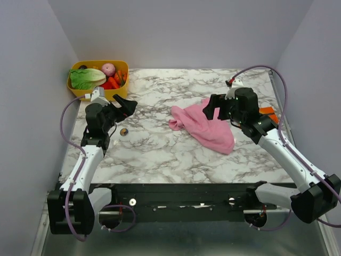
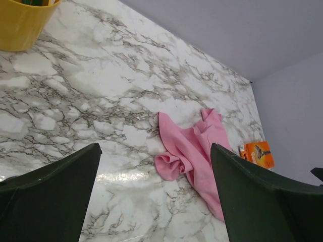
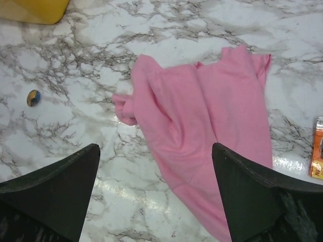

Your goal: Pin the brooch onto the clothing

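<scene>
The pink T-shirt [image 1: 205,127] lies crumpled on the marble table, right of centre; it also shows in the left wrist view [image 2: 194,151] and in the right wrist view [image 3: 207,126]. The brooch [image 1: 123,132], a tiny brownish-gold disc, lies on the table left of centre; it also shows in the right wrist view [image 3: 33,98]. My left gripper [image 1: 127,105] is open and empty, high above the table, behind the brooch. My right gripper [image 1: 211,108] is open and empty, above the shirt's far right part.
A yellow basket [image 1: 80,90] with lettuce, carrots and an onion stands at the back left corner. An orange packet [image 1: 269,113] lies at the right edge behind my right arm, also in the left wrist view [image 2: 258,154]. Walls close in the table.
</scene>
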Controlling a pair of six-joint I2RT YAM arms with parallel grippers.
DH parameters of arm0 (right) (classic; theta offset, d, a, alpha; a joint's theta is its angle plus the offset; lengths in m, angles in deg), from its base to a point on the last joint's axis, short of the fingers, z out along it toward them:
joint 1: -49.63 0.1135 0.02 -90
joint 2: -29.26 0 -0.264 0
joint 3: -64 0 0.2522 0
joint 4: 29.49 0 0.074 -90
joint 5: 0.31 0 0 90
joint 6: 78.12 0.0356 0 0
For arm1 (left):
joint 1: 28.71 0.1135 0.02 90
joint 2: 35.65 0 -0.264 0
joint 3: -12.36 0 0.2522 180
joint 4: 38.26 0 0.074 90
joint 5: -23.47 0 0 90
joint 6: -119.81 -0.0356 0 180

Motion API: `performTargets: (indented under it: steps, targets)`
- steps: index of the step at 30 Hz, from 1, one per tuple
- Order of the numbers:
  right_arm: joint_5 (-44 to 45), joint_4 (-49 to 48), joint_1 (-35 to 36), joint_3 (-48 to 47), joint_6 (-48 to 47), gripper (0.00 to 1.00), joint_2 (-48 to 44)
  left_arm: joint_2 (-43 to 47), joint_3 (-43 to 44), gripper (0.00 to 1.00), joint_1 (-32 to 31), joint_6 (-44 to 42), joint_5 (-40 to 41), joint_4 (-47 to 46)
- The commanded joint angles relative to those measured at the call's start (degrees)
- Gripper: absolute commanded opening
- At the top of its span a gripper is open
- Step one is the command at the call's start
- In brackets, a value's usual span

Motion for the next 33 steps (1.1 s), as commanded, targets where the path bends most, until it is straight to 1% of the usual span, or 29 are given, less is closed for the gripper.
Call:
performTargets:
  steps: [1, 3, 6, 7, 9, 10, 12, 14, 16, 18, 19, 20, 22, 25, 33]
  targets:
    - [0.9, -2.8, 0.3, 1.6, -0.4, 1.0, -0.8, -2.2, -1.0, 0.99, 0.0, 0.0, -6.7, -5.7]
    - [2.2, -3.0, 0.4, 1.8, -0.2, 1.0, -0.9, -3.6, -0.6, 0.99, -0.7, 1.2, -8.7, -7.2]
    - [2.8, -3.6, 0.3, 2.3, 0.9, 1.0, -1.0, -7.4, 4.0, 0.99, -3.9, -1.6, -6.1, -1.0]
    - [3.0, -3.9, 0.3, 2.5, 1.3, 1.0, -1.0, -10.0, 5.5, 0.99, -6.2, -3.0, -5.5, 2.5]
    - [3.8, -4.7, 0.3, 3.2, 2.1, 1.0, -1.0, -12.6, 9.5, 0.99, -8.6, -4.7, -3.5, 5.3]
    - [4.2, -4.7, 0.3, 3.3, 2.3, 1.0, -0.8, -15.4, 10.6, 0.99, -9.9, -5.2, -2.7, 7.3]
    - [5.5, -4.7, 0.3, 3.5, 2.5, 1.0, 0.0, -18.1, 14.3, 0.98, -13.5, -5.9, -1.1, 9.2]
    - [6.4, -4.6, 0.3, 3.8, 2.8, 1.0, 0.8, -22.9, 18.1, 0.91, -17.1, -6.6, -0.3, 11.4]
    - [7.3, -4.5, 0.3, 4.4, 3.1, 1.0, 1.5, -27.8, 21.2, 0.8, -19.5, -7.3, -0.1, 13.7]
    - [8.1, -4.3, 0.3, 5.0, 3.6, 1.0, 2.7, -31.2, 26.8, 0.79, -24.0, -9.6, 2.5, 19.1]
    - [8.4, -4.3, 0.3, 5.1, 3.7, 1.0, 3.2, -33.8, 28.4, 0.79, -25.5, -10.2, 4.9, 20.8]
    - [9.0, -4.0, 0.3, 5.2, 3.9, 1.0, 3.6, -35.1, 30.4, 0.79, -26.6, -10.4, 5.5, 22.7]
    - [9.3, -4.0, 0.2, 5.7, 4.1, 1.0, 5.1, -37.8, 31.4, 0.77, -28.8, -9.7, 6.5, 22.8]
    - [9.6, -4.0, 0.0, 6.0, 4.3, 1.0, 7.1, -41.1, 33.1, 0.73, -30.4, -9.0, 6.9, 23.2]
    - [9.4, -4.8, -0.3, 6.9, 4.5, 1.0, 9.5, -47.3, 38.2, 0.72, -32.2, -9.2, 9.6, 23.8]
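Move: The left hand, empty, goes for the bunched left end of the pink clothing, which lies about 21 cm to its right, nearly level with it in reach and some 22 cm below. The brooch lies on the table about 6 cm back and 4 cm left of that hand. The right hand hangs roughly 24 cm above the clothing's middle; from there the clothing's left end is about 14 cm left and 3 cm ahead, the orange packet some 26 cm right and 5 cm ahead. Touching nothing yet, the left hand heads for the clothing's left end: it sweeps about 22 cm right, slowly at first, then sinks ever more steeply, 13 or so in all, while its fingers swing clockwise, tip down some 25 degrees and narrow to about three-quarters open. The right hand, fingers still wide, sinks about 9 cm towards the clothing's middle, mostly late on, tipping slightly down. ##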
